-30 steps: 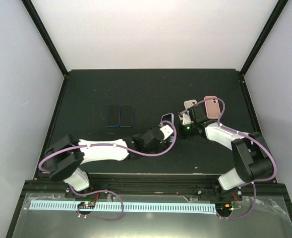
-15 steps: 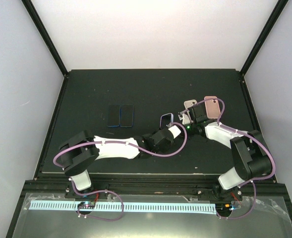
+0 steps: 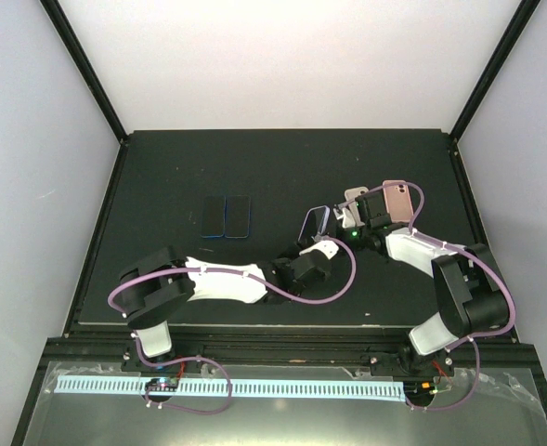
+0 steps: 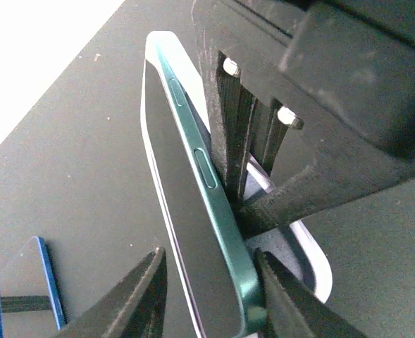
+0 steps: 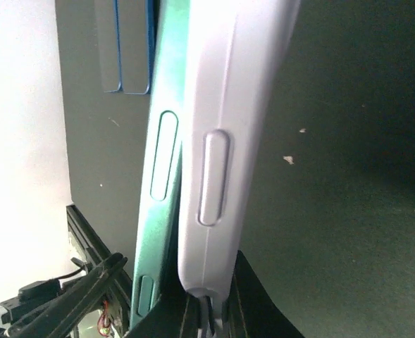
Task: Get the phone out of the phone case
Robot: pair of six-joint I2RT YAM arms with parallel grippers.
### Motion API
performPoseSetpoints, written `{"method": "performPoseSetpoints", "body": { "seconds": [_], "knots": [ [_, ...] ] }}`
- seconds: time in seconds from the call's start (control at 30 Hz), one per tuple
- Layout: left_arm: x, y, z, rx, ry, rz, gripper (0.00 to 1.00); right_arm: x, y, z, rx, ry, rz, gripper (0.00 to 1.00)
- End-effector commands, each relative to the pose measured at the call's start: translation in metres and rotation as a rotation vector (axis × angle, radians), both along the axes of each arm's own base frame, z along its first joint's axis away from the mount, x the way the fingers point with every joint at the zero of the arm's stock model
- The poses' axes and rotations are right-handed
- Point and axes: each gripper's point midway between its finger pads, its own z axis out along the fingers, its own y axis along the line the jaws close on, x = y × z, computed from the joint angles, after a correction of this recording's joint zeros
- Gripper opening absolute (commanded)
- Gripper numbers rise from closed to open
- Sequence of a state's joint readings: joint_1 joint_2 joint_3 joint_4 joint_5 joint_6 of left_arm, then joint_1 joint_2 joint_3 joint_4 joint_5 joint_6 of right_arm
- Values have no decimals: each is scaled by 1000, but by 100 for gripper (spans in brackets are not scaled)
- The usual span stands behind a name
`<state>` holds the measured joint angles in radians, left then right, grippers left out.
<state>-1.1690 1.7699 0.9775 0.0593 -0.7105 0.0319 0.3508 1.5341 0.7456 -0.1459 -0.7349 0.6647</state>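
The phone (image 4: pixel 186 211), dark-screened with a green edge, stands on its side, its long edge peeled away from the pale lavender phone case (image 4: pixel 313 257). In the right wrist view the case (image 5: pixel 225 127) sits beside the green phone (image 5: pixel 161 183), and my right gripper (image 5: pixel 211 310) is shut on the case's end. My left gripper (image 4: pixel 208 257) straddles the phone's near end. One finger touches the green edge; the other stands apart from the screen side. From above, phone and case (image 3: pixel 314 224) are tilted up between the two grippers.
Two blue-edged phones (image 3: pixel 227 216) lie side by side on the black table, left of centre. A pink case (image 3: pixel 398 201) and a beige case (image 3: pixel 355 197) lie behind my right gripper (image 3: pixel 345 223). Black frame posts run along the table's sides.
My left arm has reached forward until its gripper is around the phone, and its jaws have narrowed. The right gripper has kept its hold on the case, which has tilted up slightly.
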Motion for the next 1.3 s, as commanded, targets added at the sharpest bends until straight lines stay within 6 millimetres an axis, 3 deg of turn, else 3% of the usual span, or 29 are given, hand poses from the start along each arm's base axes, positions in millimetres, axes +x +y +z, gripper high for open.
{"method": "performPoseSetpoints", "body": {
  "seconds": [0.0, 0.17, 0.37, 0.67, 1.03, 1.13, 1.27],
  "knots": [
    [17, 38, 1, 125, -114, 133, 29, -6, 11, 26, 111, -18, 65, 1],
    [18, 32, 19, 57, -136, 135, 10, -3, 11, 27, 104, -23, 59, 1],
    [21, 23, 42, -20, -139, 147, 2, 5, 1, 21, 14, -69, 17, 1],
    [11, 27, 89, -282, -76, 184, 2, 23, -28, 22, -190, -201, -61, 1],
    [0, 47, 134, -453, -74, 210, 2, 28, -33, 21, -232, -226, -70, 1],
    [2, 58, 137, -425, -84, 227, 1, 33, -36, 26, -253, -255, -80, 1],
    [13, 84, 119, -314, -114, 315, 2, 44, -51, 48, -306, -349, -114, 1]
  ]
}}
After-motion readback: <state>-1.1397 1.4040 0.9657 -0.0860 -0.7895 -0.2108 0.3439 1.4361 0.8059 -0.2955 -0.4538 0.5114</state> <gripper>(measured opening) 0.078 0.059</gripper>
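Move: About 5 cm ahead of the left hand and roughly level with it is the middle of the green phone, one long side already out of the lavender case and its near end between the open fingers. The case lies against it, 1 cm farther right. On the table, some 15 cm lower, a beige case is about 15 cm ahead and 15 right, two blue phones 13 ahead and 24 left. From the right hand, already pinching the case, the phone is 3 cm ahead and 3 left. Closing first on the near end of the phone, the left fingers pinch it, then carry it up about 12 cm and 5 cm to the left, away from the case, rolling some 20 degrees left side down. The right hand keeps its pinch on the case, rises some 5 cm along with the pull, then sinks most of the way back while drawing right about 4 cm. ##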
